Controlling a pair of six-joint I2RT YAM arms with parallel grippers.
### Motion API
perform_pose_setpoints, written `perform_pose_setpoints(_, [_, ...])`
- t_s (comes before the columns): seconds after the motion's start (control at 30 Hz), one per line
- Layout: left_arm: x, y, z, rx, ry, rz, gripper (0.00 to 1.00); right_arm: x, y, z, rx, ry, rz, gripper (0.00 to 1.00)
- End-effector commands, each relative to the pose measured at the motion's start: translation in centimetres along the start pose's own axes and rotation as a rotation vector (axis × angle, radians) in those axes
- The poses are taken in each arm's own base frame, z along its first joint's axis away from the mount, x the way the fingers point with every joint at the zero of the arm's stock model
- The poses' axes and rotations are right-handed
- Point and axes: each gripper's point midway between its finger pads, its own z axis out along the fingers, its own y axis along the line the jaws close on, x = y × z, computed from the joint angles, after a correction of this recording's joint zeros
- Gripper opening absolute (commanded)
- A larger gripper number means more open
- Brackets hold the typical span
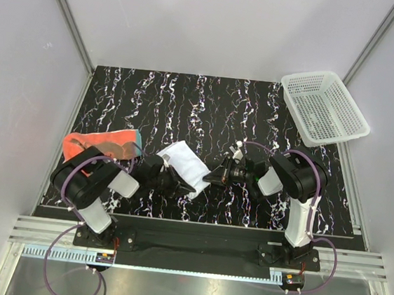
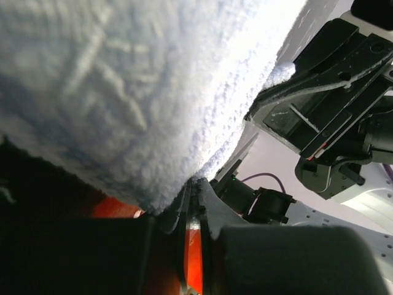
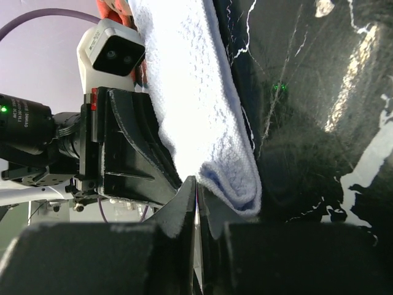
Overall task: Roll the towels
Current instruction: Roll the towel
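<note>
The white towel (image 1: 183, 162) lies folded on the black marbled table, between my two grippers. My left gripper (image 1: 173, 175) comes at its near left edge; in the left wrist view the jaws (image 2: 195, 187) stand shut, tips pressed against the towel (image 2: 123, 80) that fills the view above them. My right gripper (image 1: 206, 178) meets the towel's near right corner. Its jaws (image 3: 196, 184) are shut to a thin slit, with the towel's folded edge (image 3: 233, 184) resting beside the right finger, not between the pads. The orange-red towel (image 1: 106, 143) lies at the left, partly under my left arm.
A white mesh basket (image 1: 297, 79) stands at the table's back right corner. Grey walls with metal rails close in the left, back and right sides. Both arm bases sit at the near edge.
</note>
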Motion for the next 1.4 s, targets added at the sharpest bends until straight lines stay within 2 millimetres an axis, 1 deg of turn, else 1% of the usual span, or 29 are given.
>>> perform_pose_setpoints(0.0, [0.4, 3.5, -1.1, -0.135, -0.012, 0.039, 0.11, 0.0, -0.7, 0.2, 0.016, -0.019, -0.017, 0.09])
perform_pose_setpoints(0.03, [0.2, 3.7, -1.3, -0.153, -0.024, 0.050, 0.15, 0.1, -0.7, 0.1, 0.017, -0.018, -0.019, 0.08])
perform_pose_setpoints(0.07, [0.1, 3.3, -1.6, -0.153, -0.038, 0.071, 0.17, 0.1, -0.7, 0.1, 0.017, -0.018, -0.019, 0.08])
perform_pose_setpoints(0.1, [-0.2, 4.0, -1.9, -0.207, -0.054, 0.088, 0.20, 0.1, -0.8, 0.1, 0.019, -0.017, -0.019, 0.08])
perform_pose_setpoints(0.13, [-0.4, 4.0, -2.2, -0.224, -0.065, 0.099, 0.22, 0.1, -0.7, 0.1, 0.018, -0.018, -0.020, 0.08])
perform_pose_setpoints(0.17, [-0.6, 3.2, -2.6, -0.215, -0.084, 0.123, 0.24, 0.2, -0.8, 0.1, 0.018, -0.016, -0.019, 0.08])
perform_pose_setpoints(0.2, [-0.7, 4.0, -3.0, -0.266, -0.096, 0.132, 0.25, 0.2, -0.8, 0.1, 0.017, -0.016, -0.020, 0.08])
perform_pose_setpoints(0.27, [-1.4, 2.5, -3.6, -0.258, -0.139, 0.172, 0.28, 0.2, -0.7, 0.1, 0.014, -0.017, -0.023, 0.07])
perform_pose_setpoints(0.3, [-1.4, 3.1, -4.1, -0.298, -0.141, 0.183, 0.29, 0.2, -0.7, 0.1, 0.013, -0.017, -0.022, 0.07])
perform_pose_setpoints(0.37, [-1.9, 1.4, -4.9, -0.291, -0.180, 0.224, 0.30, 0.3, -0.9, 0.0, 0.017, -0.018, -0.019, 0.07])
perform_pose_setpoints(0.4, [-2.7, 2.3, -5.8, -0.369, -0.223, 0.261, 0.30, 0.3, -0.9, 0.0, 0.019, -0.019, -0.021, 0.07])
perform_pose_setpoints(0.43, [-2.7, 1.3, -6.6, -0.384, -0.255, 0.320, 0.31, 0.3, -0.9, 0.0, 0.018, -0.018, -0.021, 0.06])
perform_pose_setpoints(0.47, [-3.3, -1.4, -7.3, -0.382, -0.310, 0.382, 0.31, 0.3, -0.9, 0.0, 0.018, -0.018, -0.021, 0.06])
perform_pose_setpoints(0.5, [-4.5, -0.3, -9.2, -0.514, -0.394, 0.450, 0.32, 0.3, -0.9, 0.0, 0.018, -0.018, -0.023, 0.06])
perform_pose_setpoints(0.53, [-4.0, -1.1, -9.6, -0.534, -0.410, 0.523, 0.32, 0.3, -0.8, 0.0, 0.017, -0.020, -0.024, 0.06])
perform_pose_setpoints(0.57, [-4.6, -3.5, -10.4, -0.526, -0.481, 0.583, 0.33, 0.4, -1.0, 0.0, 0.022, -0.020, -0.022, 0.06])
perform_pose_setpoints(0.6, [-4.4, -3.6, -11.0, -0.558, -0.478, 0.641, 0.33, 0.3, -0.9, 0.0, 0.021, -0.023, -0.025, 0.06])
perform_pose_setpoints(0.63, [-3.6, -4.3, -10.8, -0.560, -0.465, 0.697, 0.33, 0.3, -1.0, 0.0, 0.021, -0.023, -0.026, 0.06])
perform_pose_setpoints(0.67, [-3.7, -4.4, -11.0, -0.588, -0.480, 0.728, 0.33, 0.3, -1.1, 0.0, 0.023, -0.024, -0.025, 0.06])
perform_pose_setpoints(0.7, [-2.6, -5.6, -10.5, -0.568, -0.461, 0.792, 0.33, 0.3, -1.0, 0.0, 0.022, -0.024, -0.026, 0.06])
perform_pose_setpoints(0.77, [-1.9, -6.0, -9.6, -0.577, -0.447, 0.863, 0.33, 0.3, -1.1, 0.0, 0.024, -0.023, -0.022, 0.05])
perform_pose_setpoints(0.8, [-1.1, -7.0, -8.9, -0.550, -0.435, 0.907, 0.33, 0.3, -1.1, 0.0, 0.024, -0.023, -0.022, 0.06])
perform_pose_setpoints(0.83, [0.3, -6.8, -7.7, -0.544, -0.391, 0.961, 0.33, 0.3, -1.1, 0.0, 0.023, -0.024, -0.023, 0.06])
perform_pose_setpoints(0.87, [1.1, -7.5, -6.8, -0.509, -0.380, 0.984, 0.32, 0.3, -1.1, 0.0, 0.024, -0.023, -0.022, 0.05])
perform_pose_setpoints(1.0, [4.4, -7.8, -3.3, -0.450, -0.277, 1.092, 0.32, 0.4, -1.3, 0.1, 0.028, -0.019, -0.019, 0.05])
perform_pose_setpoints(1.03, [4.6, -7.3, -2.4, -0.458, -0.257, 1.099, 0.32, 0.3, -1.3, 0.1, 0.028, -0.019, -0.017, 0.05])
perform_pose_setpoints(1.07, [4.9, -7.4, -1.8, -0.442, -0.242, 1.100, 0.32, 0.4, -1.4, 0.1, 0.030, -0.020, -0.016, 0.05])
perform_pose_setpoints(1.13, [4.7, -6.7, -0.8, -0.469, -0.232, 1.097, 0.31, 0.4, -1.4, 0.1, 0.029, -0.018, -0.018, 0.05])
perform_pose_setpoints(1.37, [3.2, -4.6, 0.1, -0.531, -0.260, 1.080, 0.29, 0.5, -1.5, 0.1, 0.031, -0.015, -0.013, 0.04])
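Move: The near end of the white towel's roll lies almost at the left fingertips, about 1 cm back, 1 cm to the right and 1 cm below the hand point. The right gripper's fingertips are roughly 4 cm ahead and 3 cm right of the left hand, level with it; the towel's unrolled part centres some 8 cm ahead and 4 cm left. From the right hand, the roll's near end is about 5 cm back and 2 cm left, 1 cm below. Open the left fingers about a third to let go of the roll, draw the left gripper some 6 cm left, then lift it clear to about 10 cm. Swing it back right and down towards the base, turning the fingers from pointing right to steeply down, and stop open just above the roll's near end. Keep the right gripper still, pinching the roll. ##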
